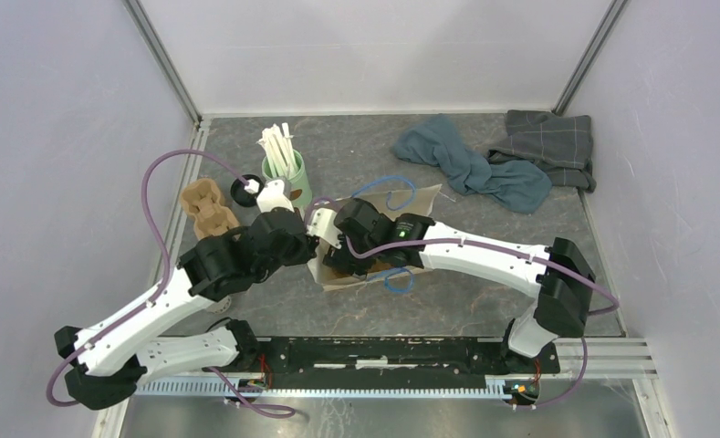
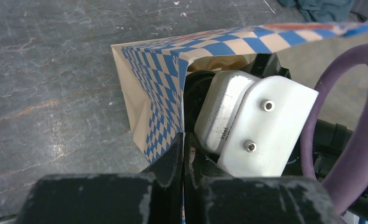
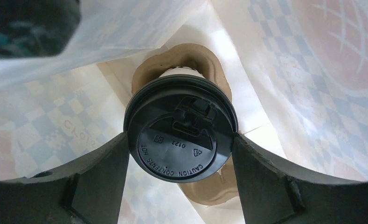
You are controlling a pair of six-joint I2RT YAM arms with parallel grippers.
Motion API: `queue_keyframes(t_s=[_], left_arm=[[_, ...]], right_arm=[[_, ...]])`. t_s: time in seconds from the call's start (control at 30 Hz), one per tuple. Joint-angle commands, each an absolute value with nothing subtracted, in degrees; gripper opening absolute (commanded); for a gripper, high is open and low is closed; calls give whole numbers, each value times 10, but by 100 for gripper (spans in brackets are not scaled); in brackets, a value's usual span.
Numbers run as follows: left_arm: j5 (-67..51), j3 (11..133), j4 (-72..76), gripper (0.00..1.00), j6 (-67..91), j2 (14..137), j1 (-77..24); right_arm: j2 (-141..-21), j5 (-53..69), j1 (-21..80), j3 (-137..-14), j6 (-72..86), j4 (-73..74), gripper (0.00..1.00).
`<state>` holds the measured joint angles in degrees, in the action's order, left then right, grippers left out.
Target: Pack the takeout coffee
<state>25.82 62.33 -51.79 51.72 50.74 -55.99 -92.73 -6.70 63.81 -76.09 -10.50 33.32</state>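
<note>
The takeout coffee [image 3: 181, 128], a white cup with a round black lid, stands in a brown pulp holder [image 3: 184, 58] inside a blue-checkered paper bag [image 2: 156, 88]. My right gripper [image 3: 179, 142] reaches into the bag, with both fingers pressed against the sides of the lid. From above, the bag [image 1: 374, 269] lies mid-table, and the right wrist [image 1: 367, 228] hides the cup. My left gripper [image 2: 184, 142] is shut on the edge of the bag's mouth. From above it sits at the bag's left side [image 1: 310, 243].
A mint-green mug of white sticks [image 1: 286, 172], a brown pulp cup carrier [image 1: 207, 208] and a loose black lid [image 1: 243, 190] stand at the back left. A teal cloth [image 1: 470, 164] and a grey cloth [image 1: 547, 141] lie at the back right.
</note>
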Motion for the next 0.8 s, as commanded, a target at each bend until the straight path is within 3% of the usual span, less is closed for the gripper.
queue_keyframes(t_s=[0.0,0.33,0.47,0.77], left_arm=[[269,677,-525,8,596,525,-570],[328,697,-577,58,594,460,-570],[335,710,-590,64,578,425,-570],[344,722,-601,65,569,368,-570]], right_arm=[[-972,-25,632,-776,-88,385,70],[-1031,-35,631,-789,-89,411,70],[-1058,-54,630,-805,-93,433,70],[-1113,-50,630,-792,-83,407,70]])
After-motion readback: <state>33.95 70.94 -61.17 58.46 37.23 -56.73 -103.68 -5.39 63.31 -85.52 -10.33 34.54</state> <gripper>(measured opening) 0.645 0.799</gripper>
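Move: The left hand still pinches the bag rim. The right hand's held coffee sits about 8 cm right of the left hand, level and 13 below. From the right hand, the far cup hole of the carrier in the bag lies some 3 cm ahead, 4 left and 9 below, the second hole 4 right, level and 10 below. The straw pot stands about 20 cm ahead of the left hand, 7 left and 17 below. Left fingers release the bag rim and back off 10 cm up-left; right carries the coffee left and down. ##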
